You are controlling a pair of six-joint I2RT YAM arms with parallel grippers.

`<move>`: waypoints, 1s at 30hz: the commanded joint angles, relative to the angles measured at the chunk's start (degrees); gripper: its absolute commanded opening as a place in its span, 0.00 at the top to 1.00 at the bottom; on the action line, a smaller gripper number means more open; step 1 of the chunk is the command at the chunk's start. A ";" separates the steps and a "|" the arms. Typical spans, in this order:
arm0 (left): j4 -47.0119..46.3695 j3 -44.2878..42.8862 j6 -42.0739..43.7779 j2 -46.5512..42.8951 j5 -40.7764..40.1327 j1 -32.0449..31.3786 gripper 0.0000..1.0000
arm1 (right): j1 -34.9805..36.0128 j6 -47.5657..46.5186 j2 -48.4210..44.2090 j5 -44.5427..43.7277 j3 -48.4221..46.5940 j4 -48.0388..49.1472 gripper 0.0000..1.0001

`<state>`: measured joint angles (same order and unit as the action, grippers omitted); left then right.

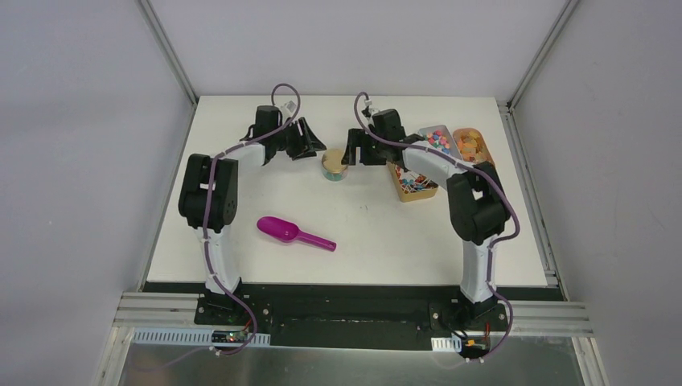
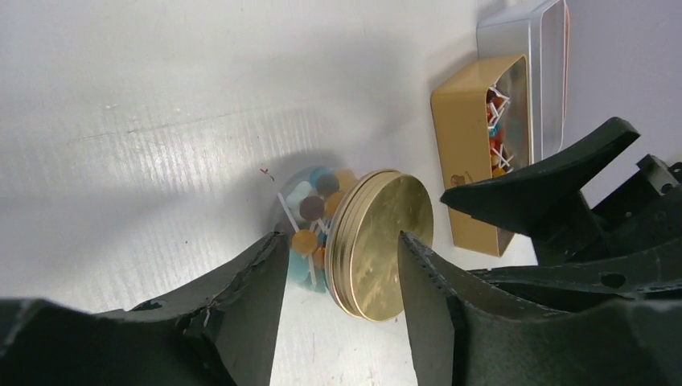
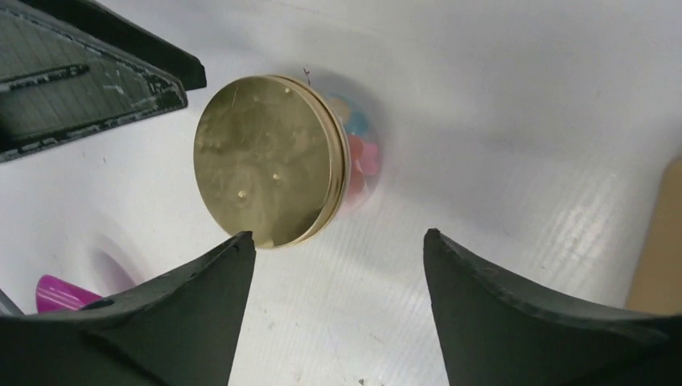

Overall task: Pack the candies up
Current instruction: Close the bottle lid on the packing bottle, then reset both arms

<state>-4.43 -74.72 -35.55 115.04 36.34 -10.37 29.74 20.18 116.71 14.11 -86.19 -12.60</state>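
A clear jar (image 1: 334,166) with a gold lid (image 2: 386,241) stands upright at the table's back middle. Coloured candies (image 2: 314,213) show through its wall, pink and blue ones (image 3: 359,153) in the right wrist view. My left gripper (image 1: 310,148) sits just left of the jar and is open (image 2: 339,235). The jar lies ahead in the gap between its fingers, and I see no grip on it. My right gripper (image 1: 351,153) sits just right of the jar, open (image 3: 338,233) over bare table, its left tip near the lid (image 3: 261,161).
A purple scoop (image 1: 294,233) lies on the table nearer the arm bases. At the back right stand a gold box (image 1: 414,185) of stick candies, a silver tin (image 1: 438,141) of coloured pieces and an orange tub (image 1: 470,143).
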 commanded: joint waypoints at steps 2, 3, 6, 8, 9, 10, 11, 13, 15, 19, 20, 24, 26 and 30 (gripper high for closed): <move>4.01 -2.98 4.08 -7.54 -0.43 1.48 0.35 | -0.49 -3.25 -11.53 -1.37 0.27 -4.20 0.06; 4.14 -3.02 4.66 -9.04 -0.52 1.51 0.31 | -0.48 -3.93 -12.94 -1.84 0.88 -4.84 0.03; 7.80 -3.01 7.55 -13.70 -0.78 1.57 0.01 | -0.48 -5.68 -17.49 -4.49 1.85 -7.75 0.01; 9.89 -2.91 9.63 -17.19 -1.14 1.57 0.01 | -0.47 -6.81 -20.72 -7.38 2.47 -10.21 0.00; 10.84 -2.79 10.85 -19.70 -1.51 1.56 0.01 | -0.48 -7.59 -22.55 -9.44 3.16 -11.27 0.00; 11.53 -2.50 11.77 -21.61 -1.91 1.54 0.01 | -0.47 -8.23 -24.41 -11.05 3.94 -12.02 0.00; 11.88 -1.82 12.46 -23.75 -2.32 1.55 0.01 | -0.47 -8.69 -26.53 -12.83 4.86 -12.71 0.00; 12.33 -0.30 13.96 -27.88 -2.96 1.48 0.01 | -0.47 -9.42 -31.55 -16.47 7.12 -13.30 0.00; 12.80 1.74 15.00 -31.96 -3.87 1.49 0.01 | -0.47 -9.73 -36.34 -19.09 10.05 -13.19 0.00; 12.69 8.03 15.38 -40.53 -5.25 0.96 0.01 | -0.47 -9.99 -45.67 -22.12 16.04 -11.89 0.00; 12.70 9.60 15.34 -42.46 -5.45 0.82 0.01 | -0.47 -9.95 -47.99 -21.78 17.86 -11.13 0.00; 12.20 15.09 14.93 -50.05 -6.34 0.52 0.01 | -0.46 -8.23 -56.14 -19.76 24.22 -7.70 0.00; 12.01 17.25 14.98 -53.02 -5.51 0.48 0.01 | -0.47 -7.12 -59.47 -19.18 26.81 -6.60 0.00; 10.94 21.74 13.89 -59.17 -5.39 0.44 0.01 | -0.41 -4.11 -64.02 -22.60 30.32 -8.07 0.00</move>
<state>8.73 -55.86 -21.61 61.60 31.53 -9.43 29.39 12.62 56.23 -5.34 -58.33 -22.57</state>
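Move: The closed packing bottle stands between the grippers: from the left hand point about 6 cm right, 2 cm back and 5 cm lower; from the right one about 5 cm left, 2 cm ahead and 4 cm lower. The scoop lies some 21 cm back and 3 cm left of the left hand, 8 cm down. The lollipop box is about 18 cm right and 2 cm ahead of the right hand, 5 cm lower. Leave the lidded bottle with both grippers at once, spreading the part-open fingers fully as you start up. Lift each about 20 cm, then carry on back towards the bases, drawing the right one well out to its right too and the left one a little left. Tip both hands' fingers up some 30 degrees on the way. ##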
